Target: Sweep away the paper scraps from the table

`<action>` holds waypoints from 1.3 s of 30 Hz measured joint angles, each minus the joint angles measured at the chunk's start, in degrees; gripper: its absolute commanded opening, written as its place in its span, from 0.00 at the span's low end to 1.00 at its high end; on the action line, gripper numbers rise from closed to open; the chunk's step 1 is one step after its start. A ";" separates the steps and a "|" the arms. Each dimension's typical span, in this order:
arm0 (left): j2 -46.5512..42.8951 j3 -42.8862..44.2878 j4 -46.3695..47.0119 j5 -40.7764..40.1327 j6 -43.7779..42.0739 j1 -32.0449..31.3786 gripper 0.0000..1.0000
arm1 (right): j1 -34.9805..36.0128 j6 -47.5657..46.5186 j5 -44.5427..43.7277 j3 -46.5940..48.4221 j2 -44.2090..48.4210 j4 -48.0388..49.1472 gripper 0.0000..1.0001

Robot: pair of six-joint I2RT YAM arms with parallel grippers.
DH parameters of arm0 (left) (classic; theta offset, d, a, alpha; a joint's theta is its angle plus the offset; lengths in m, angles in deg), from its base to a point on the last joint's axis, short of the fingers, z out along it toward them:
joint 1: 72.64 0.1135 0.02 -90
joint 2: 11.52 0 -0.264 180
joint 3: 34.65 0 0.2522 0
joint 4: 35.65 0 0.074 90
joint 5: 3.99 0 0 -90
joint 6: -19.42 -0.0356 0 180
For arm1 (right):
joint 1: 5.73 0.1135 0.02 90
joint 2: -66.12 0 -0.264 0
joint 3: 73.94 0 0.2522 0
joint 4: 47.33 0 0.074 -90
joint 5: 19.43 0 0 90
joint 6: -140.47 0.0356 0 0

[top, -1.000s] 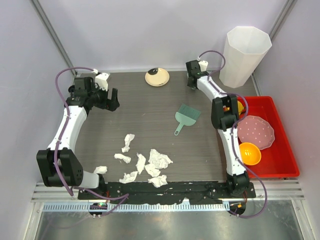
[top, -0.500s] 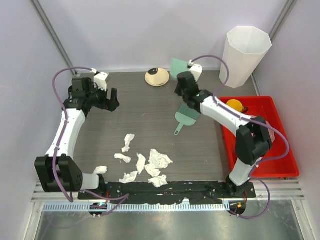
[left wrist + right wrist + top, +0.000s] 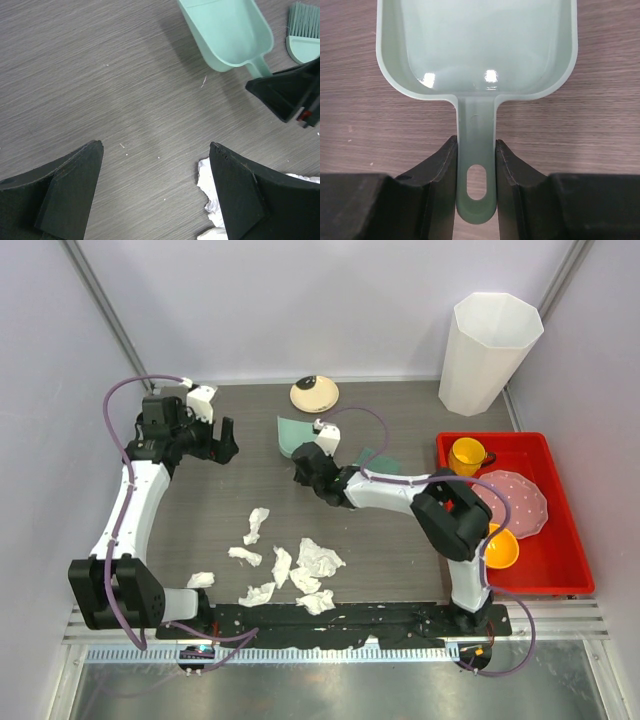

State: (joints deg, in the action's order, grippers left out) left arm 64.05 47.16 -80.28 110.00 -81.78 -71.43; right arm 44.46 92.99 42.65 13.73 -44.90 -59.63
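Several crumpled white paper scraps (image 3: 290, 565) lie on the near-left part of the dark wood-grain table (image 3: 400, 530). My right gripper (image 3: 306, 466) is shut on the handle of a pale green dustpan (image 3: 291, 434), which it holds low over the table centre. In the right wrist view the fingers clamp the handle (image 3: 476, 165) and the pan (image 3: 475, 45) is empty. My left gripper (image 3: 226, 440) is open and empty at the back left. Its wrist view shows the dustpan (image 3: 227, 35), several scraps around its right finger, and the green brush (image 3: 305, 35).
The green brush (image 3: 377, 457) lies behind my right forearm. A cream round object (image 3: 314, 393) sits at the back. A tall white bin (image 3: 488, 350) stands at the back right. A red tray (image 3: 530, 452) on the right holds a yellow cup (image 3: 466, 455), a pink plate (image 3: 520, 502) and an orange bowl (image 3: 497, 547).
My right arm has swung from the back right towards the table centre, carrying the dustpan down and to the left. The left arm has barely moved. The scraps lie as before.
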 measured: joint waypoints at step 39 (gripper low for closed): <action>0.46 0.96 -1.25 -0.17 -0.33 0.00 0.90 | -39.36 -54.75 28.81 47.84 2.73 -37.20 0.97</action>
State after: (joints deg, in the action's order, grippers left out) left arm 64.51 48.12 -81.53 109.82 -82.11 -71.43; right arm 5.10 38.24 71.45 61.57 -42.17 -96.83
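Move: The right hand holds the dustpan by its handle; the bare table spot for the pan's middle lies about 7 cm ahead of it, 3 cm left and 8 cm below. At table height, the brush lies level with the hand, about 15 cm right, and the nearest paper scrap about 12 cm back and 11 cm left. From the left hand, that spot is 7 cm ahead, 15 cm right, 20 cm below. Right hand lowers the dustpan some 5 cm, opens, then rises about 30 cm and swings right and forward. ##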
